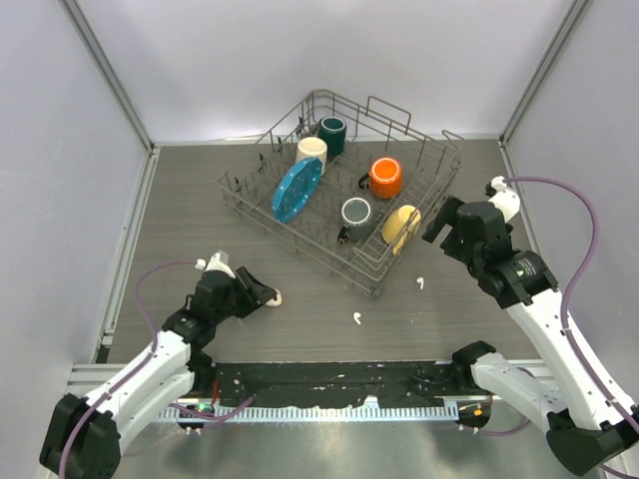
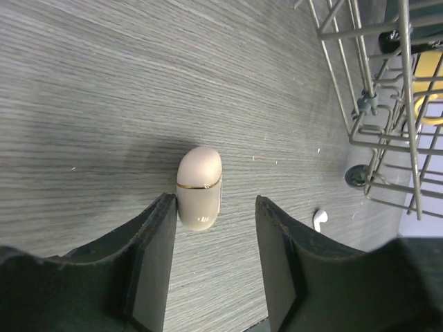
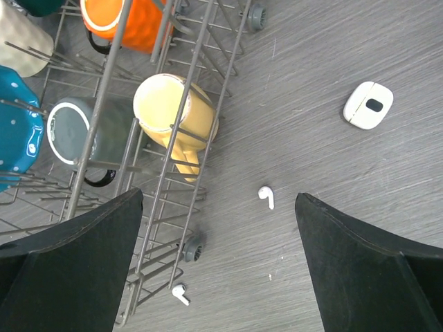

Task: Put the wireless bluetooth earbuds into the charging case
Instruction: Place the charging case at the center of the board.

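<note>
A closed cream-beige charging case with a gold band lies on the table between the open fingers of my left gripper, touching the left finger. In the top view the case shows at the tip of my left gripper. Two white earbuds lie loose on the table in front of the rack. Both show in the right wrist view. My right gripper is open and empty, high above them. A white case lies closed further off. No cream-beige earbuds show.
A wire dish rack stands at the back centre, holding a blue plate and teal, cream, orange, grey and yellow mugs. Its near corner is right of the left gripper. A white earbud lies beside it.
</note>
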`<act>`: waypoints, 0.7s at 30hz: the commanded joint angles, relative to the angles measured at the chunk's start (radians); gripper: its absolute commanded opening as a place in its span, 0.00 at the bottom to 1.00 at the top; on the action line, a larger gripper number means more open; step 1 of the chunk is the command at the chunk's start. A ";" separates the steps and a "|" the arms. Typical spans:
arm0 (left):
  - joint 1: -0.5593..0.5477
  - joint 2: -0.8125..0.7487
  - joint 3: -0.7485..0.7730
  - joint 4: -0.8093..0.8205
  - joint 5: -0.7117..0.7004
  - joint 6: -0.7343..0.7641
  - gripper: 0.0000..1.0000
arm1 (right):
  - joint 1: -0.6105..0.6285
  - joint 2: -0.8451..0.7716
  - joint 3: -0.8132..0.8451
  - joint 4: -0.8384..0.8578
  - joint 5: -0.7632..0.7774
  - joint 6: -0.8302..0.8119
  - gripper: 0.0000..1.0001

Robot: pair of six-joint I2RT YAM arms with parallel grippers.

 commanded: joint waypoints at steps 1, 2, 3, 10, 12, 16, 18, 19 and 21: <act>0.008 -0.088 0.009 -0.133 -0.077 0.014 0.54 | -0.098 0.021 0.001 0.049 -0.134 -0.079 0.98; 0.008 -0.099 0.016 -0.152 -0.078 0.012 0.56 | -0.117 0.027 0.003 0.052 -0.149 -0.085 0.98; 0.007 -0.108 0.021 -0.169 -0.078 0.012 0.57 | -0.141 0.033 0.004 0.054 -0.192 -0.093 0.99; 0.007 -0.174 0.105 -0.331 -0.176 0.052 0.86 | -0.288 0.056 0.016 0.060 -0.281 -0.105 1.00; 0.008 -0.180 0.156 -0.371 -0.209 0.080 1.00 | -0.315 0.068 0.013 0.059 -0.293 -0.101 1.00; 0.007 -0.149 0.239 -0.442 -0.237 0.135 1.00 | -0.344 0.084 0.007 0.063 -0.300 -0.086 1.00; 0.007 -0.123 0.285 -0.456 -0.234 0.165 1.00 | -0.368 0.085 0.009 0.068 -0.298 -0.076 1.00; 0.008 -0.117 0.297 -0.463 -0.234 0.172 1.00 | -0.377 0.084 0.012 0.072 -0.295 -0.076 0.99; 0.007 -0.108 0.323 -0.463 -0.233 0.182 1.00 | -0.397 0.090 0.016 0.074 -0.295 -0.076 1.00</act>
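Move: The charging case stands on edge between the left hand's half-open fingers, against or very near the left one, its middle about 2 cm ahead, 1 cm right and 2 cm below. From this hand, a loose earbud lies some 22 cm right and 5 cm back, and the rack's near corner about 27 cm right and 1 cm ahead. From the right hand, that charging case is roughly 37 cm left, 4 cm back and 22 cm below; the second, white case is some 16 cm right, 7 cm ahead and equally low. The left fingers, already loosening, come free of the charging case and spread fully as the hand slides about 3 cm left, staying low and easing slightly back; it then climbs roughly 6 cm straight off the table, rolling some 10 degrees, left side up. The open, empty right hand drifts about 5 cm, mainly right with a little forward and down, towards the white case. ##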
